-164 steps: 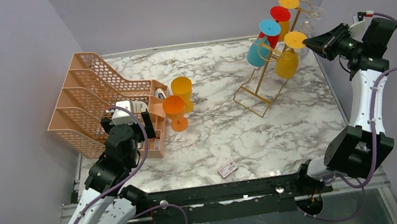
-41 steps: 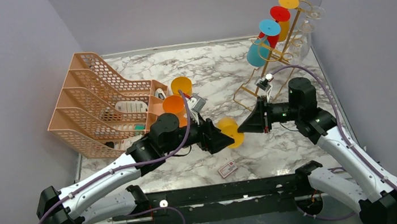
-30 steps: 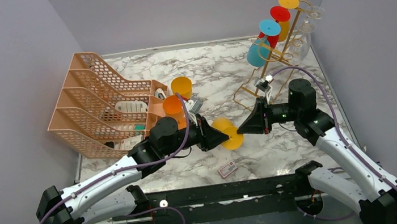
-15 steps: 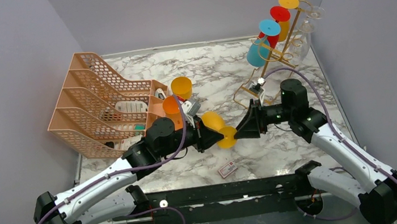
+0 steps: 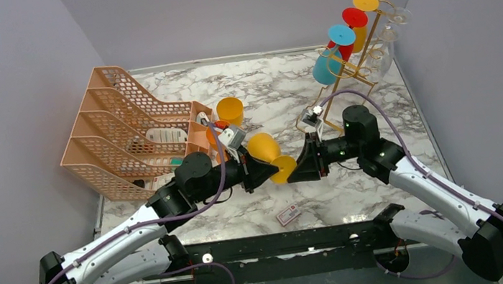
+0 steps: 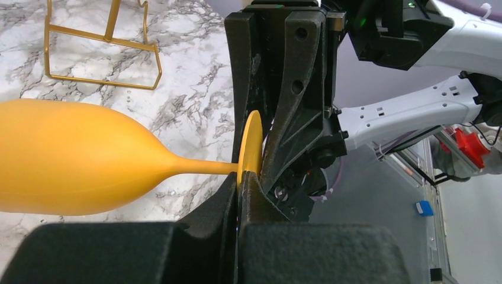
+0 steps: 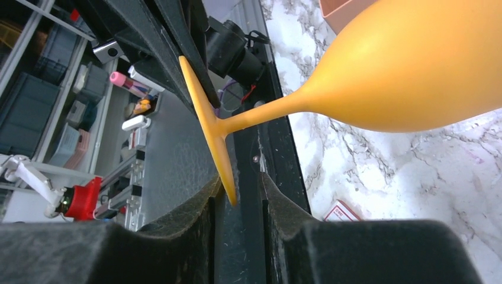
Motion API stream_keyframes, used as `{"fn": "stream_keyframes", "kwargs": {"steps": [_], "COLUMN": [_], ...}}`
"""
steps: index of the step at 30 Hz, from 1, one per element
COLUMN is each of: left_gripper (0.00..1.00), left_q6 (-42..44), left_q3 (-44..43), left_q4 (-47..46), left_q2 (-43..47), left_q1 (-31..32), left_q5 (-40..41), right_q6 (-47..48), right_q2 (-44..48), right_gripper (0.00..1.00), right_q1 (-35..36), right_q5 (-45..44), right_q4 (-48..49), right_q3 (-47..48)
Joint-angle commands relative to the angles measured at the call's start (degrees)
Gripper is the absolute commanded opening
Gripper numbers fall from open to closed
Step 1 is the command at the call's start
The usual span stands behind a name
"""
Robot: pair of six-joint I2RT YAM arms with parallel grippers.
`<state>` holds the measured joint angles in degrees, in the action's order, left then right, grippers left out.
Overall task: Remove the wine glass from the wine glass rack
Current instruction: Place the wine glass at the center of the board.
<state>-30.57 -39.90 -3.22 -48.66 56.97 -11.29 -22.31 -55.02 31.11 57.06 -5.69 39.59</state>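
A yellow wine glass hangs sideways over the table's middle, well clear of the gold wine glass rack at the back right. My left gripper is shut on the rim of the glass's foot, as the left wrist view shows at the gripper. My right gripper faces it from the right. In the right wrist view the right gripper stands open, the foot's edge dipping between its fingers with a gap beside it. A blue glass, a red one and a yellow one hang on the rack.
A peach mesh file organizer fills the left side. A yellow glass stands beside it, and an orange glass is half hidden behind my left arm. A small card lies near the front edge. The rack's wire base shows in the left wrist view.
My left gripper has shut on the glass's foot and my right gripper has opened. Both arms and the glass have shifted left, the bowl swinging up and back.
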Motion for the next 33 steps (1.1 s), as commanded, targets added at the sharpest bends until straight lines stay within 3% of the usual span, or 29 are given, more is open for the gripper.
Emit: {"fn": "stream_keyframes", "kwargs": {"steps": [1,9,14,19,23,24,28,33], "left_gripper": [0.0,0.0,0.0,0.0,0.02,0.09,0.59,0.87], "left_q6": [-0.7,-0.2,-1.7,-0.2,0.3,0.0,-0.3,1.3], "left_q3": [1.0,1.2,1.2,-1.3,-1.5,-1.2,-1.4,-4.5], "left_q4": [-1.8,-4.1,-6.6,-2.8,-1.1,-0.9,3.3,11.0], "left_q2": [2.5,1.6,1.4,0.9,2.3,2.9,4.4,4.9], "left_q1": [0.2,0.2,0.2,0.3,0.2,0.2,0.2,0.2], "left_q5": [-0.4,0.2,0.3,0.7,2.3,3.0,8.0,15.3], "right_q6": [-4.6,-9.7,-10.6,-12.6,-7.3,-6.0,0.5,10.9], "right_q2": [0.0,-1.2,-3.1,-4.5,-5.2,-5.2,-4.1,-0.3], "right_gripper": [0.28,0.31,0.28,0.04,0.01,0.01,0.01,0.01], "right_q1": [0.2,0.3,0.4,0.9,1.0,1.2,3.1,7.7], "right_q5": [2.9,4.6,6.8,7.0,5.9,5.9,3.3,-1.2], "right_q4": [9.8,17.7,19.0,24.7,20.1,19.2,17.1,22.1], "right_q3": [-2.2,-4.1,-4.2,-4.5,-2.8,-2.6,-3.7,-10.2]}}
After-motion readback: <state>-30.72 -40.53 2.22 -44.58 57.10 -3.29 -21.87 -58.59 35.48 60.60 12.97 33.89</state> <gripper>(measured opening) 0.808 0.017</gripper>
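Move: My left hand already pinches the yellow wine glass by its base disc, whose middle sits about 2 cm to the right of the pads; the bowl reaches some 10 cm ahead of them and 2 cm to the left, slightly lower. For my right hand the disc's middle is about 4 cm to the left, 1 cm ahead and 1 cm up. The matchbox lies roughly 22 cm below my left hand, 2 cm back and 3 cm right; the standing orange glass is 17 cm ahead of that hand, 13 cm left and 15 cm down. I ease my right hand about 1 cm left and 1 cm up, tilting it a little, until its partly open fingers can shut on the rim of the disc. My left hand keeps its pinch until the right has closed, then opens wide and backs off about 2 cm to the left and 1 cm forward, while the right, holding the disc, creeps on left, sinks nearly 2 cm and draws slightly back. ##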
